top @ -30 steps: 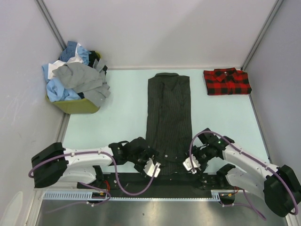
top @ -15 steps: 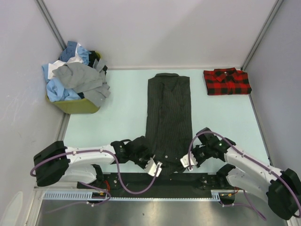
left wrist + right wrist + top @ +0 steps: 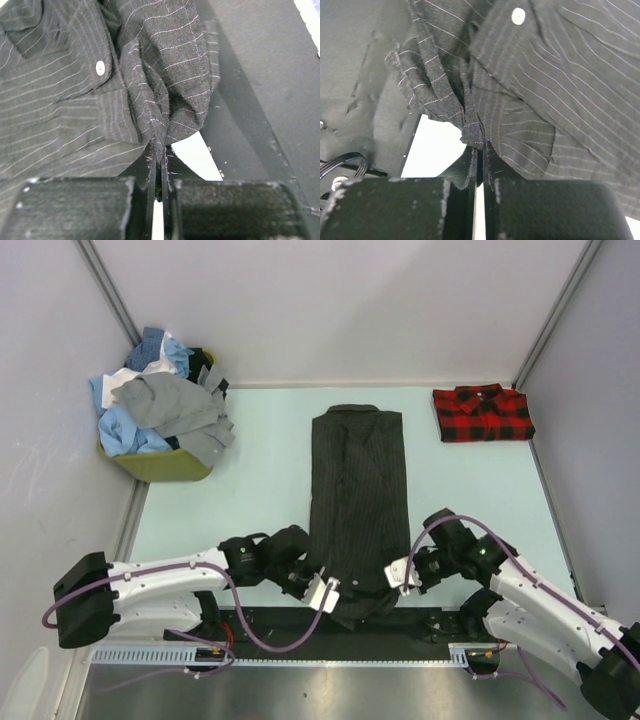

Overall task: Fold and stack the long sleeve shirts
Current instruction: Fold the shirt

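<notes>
A dark charcoal pinstriped shirt (image 3: 358,490) lies lengthwise in the middle of the table, collar at the far end, sleeves folded in. My left gripper (image 3: 328,592) is shut on the bottom hem at its left corner (image 3: 159,145). At the right corner (image 3: 472,132) of that hem my right gripper (image 3: 396,578) is shut too. The near hem is bunched and lifted slightly off the table. A folded red-and-black plaid shirt (image 3: 482,413) lies at the far right. More shirts, blue, white and grey (image 3: 160,405), are heaped at the far left.
The heap of shirts sits in a yellow-green basket (image 3: 165,465) by the far left wall. White walls close in the table on three sides. A black strip and a metal rail (image 3: 330,655) run along the near edge, under the arm bases.
Both grippers went from open to shut on the charcoal shirt's near hem. They have since drawn the shirt slightly toward the near table edge, lifting and bunching the hem.
</notes>
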`<state>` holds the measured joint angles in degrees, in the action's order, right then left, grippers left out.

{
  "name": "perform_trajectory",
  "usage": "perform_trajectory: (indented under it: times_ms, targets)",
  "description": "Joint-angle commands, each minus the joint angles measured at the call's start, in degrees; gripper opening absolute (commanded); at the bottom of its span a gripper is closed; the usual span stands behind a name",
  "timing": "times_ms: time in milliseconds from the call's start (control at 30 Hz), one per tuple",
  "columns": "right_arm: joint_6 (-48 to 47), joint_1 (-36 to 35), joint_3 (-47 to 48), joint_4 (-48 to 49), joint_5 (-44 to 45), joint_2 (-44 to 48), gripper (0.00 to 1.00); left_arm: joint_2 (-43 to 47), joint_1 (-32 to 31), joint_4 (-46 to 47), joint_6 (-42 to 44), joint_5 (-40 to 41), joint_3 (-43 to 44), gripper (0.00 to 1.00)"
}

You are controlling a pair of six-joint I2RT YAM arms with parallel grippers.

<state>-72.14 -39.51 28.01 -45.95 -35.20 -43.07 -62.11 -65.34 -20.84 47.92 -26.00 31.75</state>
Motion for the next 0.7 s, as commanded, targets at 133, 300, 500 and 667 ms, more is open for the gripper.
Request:
perform_trajectory:
  times_ms: [133,300,500,667]
  targets:
    - [-2.8,12.9,11.5,1.2,-7.2,-9.8,0.0,-3.2,10.0,-4.6,2.0,-6.6,9.8,0.0]
    - [-4.5,20.8,20.7,3.4,-11.5,-21.5,0.0,-12.6,20.2,-8.1,5.2,-10.1,20.4,0.0]
    - [-6.9,27.0,33.9,7.1,-12.7,-41.2,0.0,-29.4,30.4,-12.6,6.0,-11.7,36.7,0.0]
    - [-6.0,28.6,43.1,11.0,-11.6,-55.2,0.0,-41.2,35.0,-14.1,5.3,-11.7,48.2,0.0]
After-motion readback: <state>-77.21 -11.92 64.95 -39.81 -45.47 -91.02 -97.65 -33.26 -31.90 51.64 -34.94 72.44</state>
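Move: Both closed grippers already hold the shirt's bottom hem some 5 cm above the table, at its near edge, and are taking it to the collar end. From the left hand the collar lies about 36 cm ahead and 4 cm to the right, from the right hand about 33 cm ahead and 10 cm to the left. The folded red plaid shirt is roughly 33 cm ahead and 18 cm to the right of the right hand; the laundry bin is some 34 cm ahead and 35 cm to the left of the left hand. Keeping their pinch on the hem, both hands sweep it forward together, gathering speed to cover about 23 cm from the near table edge over the shirt body towards the collar, first rising some 6 cm and then just starting to sink. On the way the left hand turns counter-clockwise some 25 degrees and the right clockwise about 20, so both sets of fingers swing round to point more forward, with the spacing between the hands kept nearly the same. ##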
